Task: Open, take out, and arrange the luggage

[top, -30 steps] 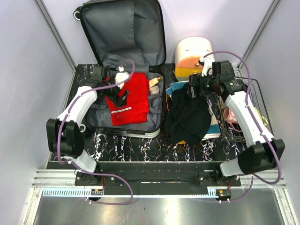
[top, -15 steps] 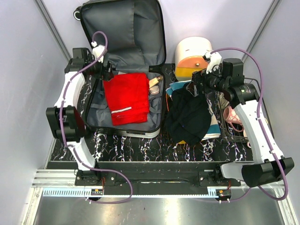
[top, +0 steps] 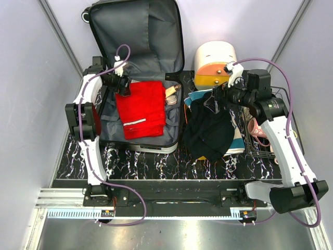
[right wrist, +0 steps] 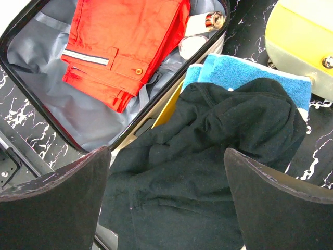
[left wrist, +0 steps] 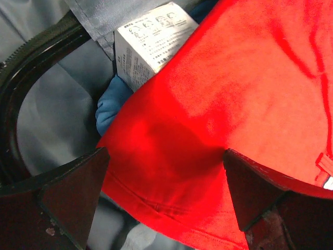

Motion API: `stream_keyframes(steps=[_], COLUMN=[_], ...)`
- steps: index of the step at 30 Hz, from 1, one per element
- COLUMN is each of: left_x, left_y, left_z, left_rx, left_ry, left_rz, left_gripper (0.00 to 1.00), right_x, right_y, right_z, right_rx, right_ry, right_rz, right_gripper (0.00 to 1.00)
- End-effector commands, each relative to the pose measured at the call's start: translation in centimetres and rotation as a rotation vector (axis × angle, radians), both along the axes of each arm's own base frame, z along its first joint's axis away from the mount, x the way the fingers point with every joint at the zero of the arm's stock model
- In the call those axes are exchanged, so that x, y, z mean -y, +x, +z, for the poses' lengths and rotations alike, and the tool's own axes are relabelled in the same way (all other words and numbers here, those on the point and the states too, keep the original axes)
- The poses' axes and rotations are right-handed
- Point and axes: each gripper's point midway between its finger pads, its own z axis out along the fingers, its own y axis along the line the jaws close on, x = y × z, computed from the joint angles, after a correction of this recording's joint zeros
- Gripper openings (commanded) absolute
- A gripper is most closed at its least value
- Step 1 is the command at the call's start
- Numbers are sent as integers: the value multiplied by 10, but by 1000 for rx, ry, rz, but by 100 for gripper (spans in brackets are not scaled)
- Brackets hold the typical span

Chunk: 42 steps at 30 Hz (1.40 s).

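The luggage (top: pixel 138 36) lies open at the back left, its lid leaning on the wall and its grey lining (right wrist: pixel 78 112) showing. Folded red shorts (top: pixel 140 109) lie in its base. My left gripper (top: pixel 124 87) is open and low over the shorts' back-left corner (left wrist: pixel 250 104), one finger on each side of it (left wrist: pixel 166 203). A white printed box (left wrist: pixel 151 44) and a blue cloth (left wrist: pixel 112 101) lie under that corner. My right gripper (top: pixel 216 99) is open and empty above a black garment (top: pixel 210 130), which fills the space between its fingers (right wrist: pixel 166 203).
The black garment (right wrist: pixel 208 156) lies on a blue towel (right wrist: pixel 244 73) and a yellow tray (right wrist: pixel 169 104) right of the case. A white-and-orange rounded box (top: pixel 214 65) stands behind. A wire basket (top: pixel 270 125) holding a pink cup (top: pixel 256 127) is at far right. A small bottle (top: pixel 173 94) lies beside the shorts.
My left gripper swung from over the shorts to the case's back-left corner, then came back to the shorts' back-left corner. The shorts now lie flat. The right gripper rose a little and moved slightly sideways.
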Motion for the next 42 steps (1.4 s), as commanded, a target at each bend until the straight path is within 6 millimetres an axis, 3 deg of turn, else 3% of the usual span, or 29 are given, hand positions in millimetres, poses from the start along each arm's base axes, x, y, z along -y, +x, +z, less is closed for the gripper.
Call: stream_keyframes(steps=[1,3,5,6,7,8,9,10,11,13,14,16,17,18,19,20,21,22,24,25,27,28,30,32,33,38,42], left_x=[3,7,12,17,20,23,30,32,38,46,49,61,68,69,77,79,80,86,89,93,97,99,101,103,103,106,107], left_y=[14,11,7,4,1,-3,-10,-15,-22,-38,-48,-67,-80,-88,-103,-109,-118,-131,-145,-155,-165,-172,-180,-190,-193,-211,-217], left_z=[-8,-13,-4,1,7,25,31,39,64,73,95,96,119,108,131,132,117,132,122,131,128,134,129,129,129,128,124], left_rx=[7,-10,8,13,25,68,81,101,171,199,270,299,383,396,480,536,547,619,660,698,720,754,769,798,805,853,871], left_ry=[23,12,5,-14,-21,-21,-34,-32,-11,6,41,70,102,125,156,203,235,263,303,312,319,328,340,350,354,380,404], left_rz=[-21,-45,-78,-96,-113,-142,-175,-195,-240,-288,-328,-386,-424,-438,-467,-508,-528,-556,-615,-636,-675,-699,-726,-753,-762,-809,-833], left_gripper=[95,85,71,56,50,44,28,23,17,0,0,0,0,0,0,0,0,0,0,0,0,0,0,0,0,0,0], right_x=[-1,1,4,4,5,5,5,4,4,1,0,-5,-7,-10,-15,-18,-22,-28,-41,-51,-76,-88,-116,-136,-154,-198,-229], right_y=[-3,-4,-5,-6,-7,-7,-7,-7,-6,-3,-1,3,5,11,13,15,23,29,40,43,46,51,49,59,61,70,70], right_z=[21,22,24,24,25,25,25,27,28,32,33,35,36,39,34,34,41,30,38,25,31,18,19,10,2,-10,-44], right_rx=[78,82,92,98,105,108,115,119,126,146,152,178,188,221,221,239,303,304,430,441,599,613,730,815,821,842,839], right_ry=[11,-1,-9,-16,-18,-20,-26,-26,-29,-33,-33,-29,-27,-22,-14,-11,-8,-9,-24,-26,-53,-67,-104,-143,-143,-104,-132], right_rz=[21,20,10,12,14,13,22,29,33,57,66,99,112,124,151,169,182,204,269,312,418,459,562,619,655,741,823], right_gripper=[100,100,100,100,100,100,100,100,100,100,100,100,100,100,100,99,100,100,100,100,100,100,100,100,100,100,100])
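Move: The red trousers' middle lies about 11 cm back and 7 cm right of the left hand, 3 cm lower; their far-left corner is right under its open fingers. The white box stands some 4 cm ahead and 5 cm right, the gold-ended tube 20 cm right and level, the round jar 20 cm right and 5 cm back. From the right hand, the trousers are some 31 cm left, 11 cm ahead and 21 cm below, the black clothing 2 cm ahead and 24 cm beneath. Dipping about 2 cm, the left hand shuts its open fingers on the far-left corner of the red trousers, then draws the pinched cloth some 20 cm back, 10 cm right and 11 cm up, rolling about 65 degrees clockwise as seen along the fingers. The empty right hand waits, then sweeps left and a little forward while sinking towards the trousers, fingers wide open and swinging to point mostly left. ##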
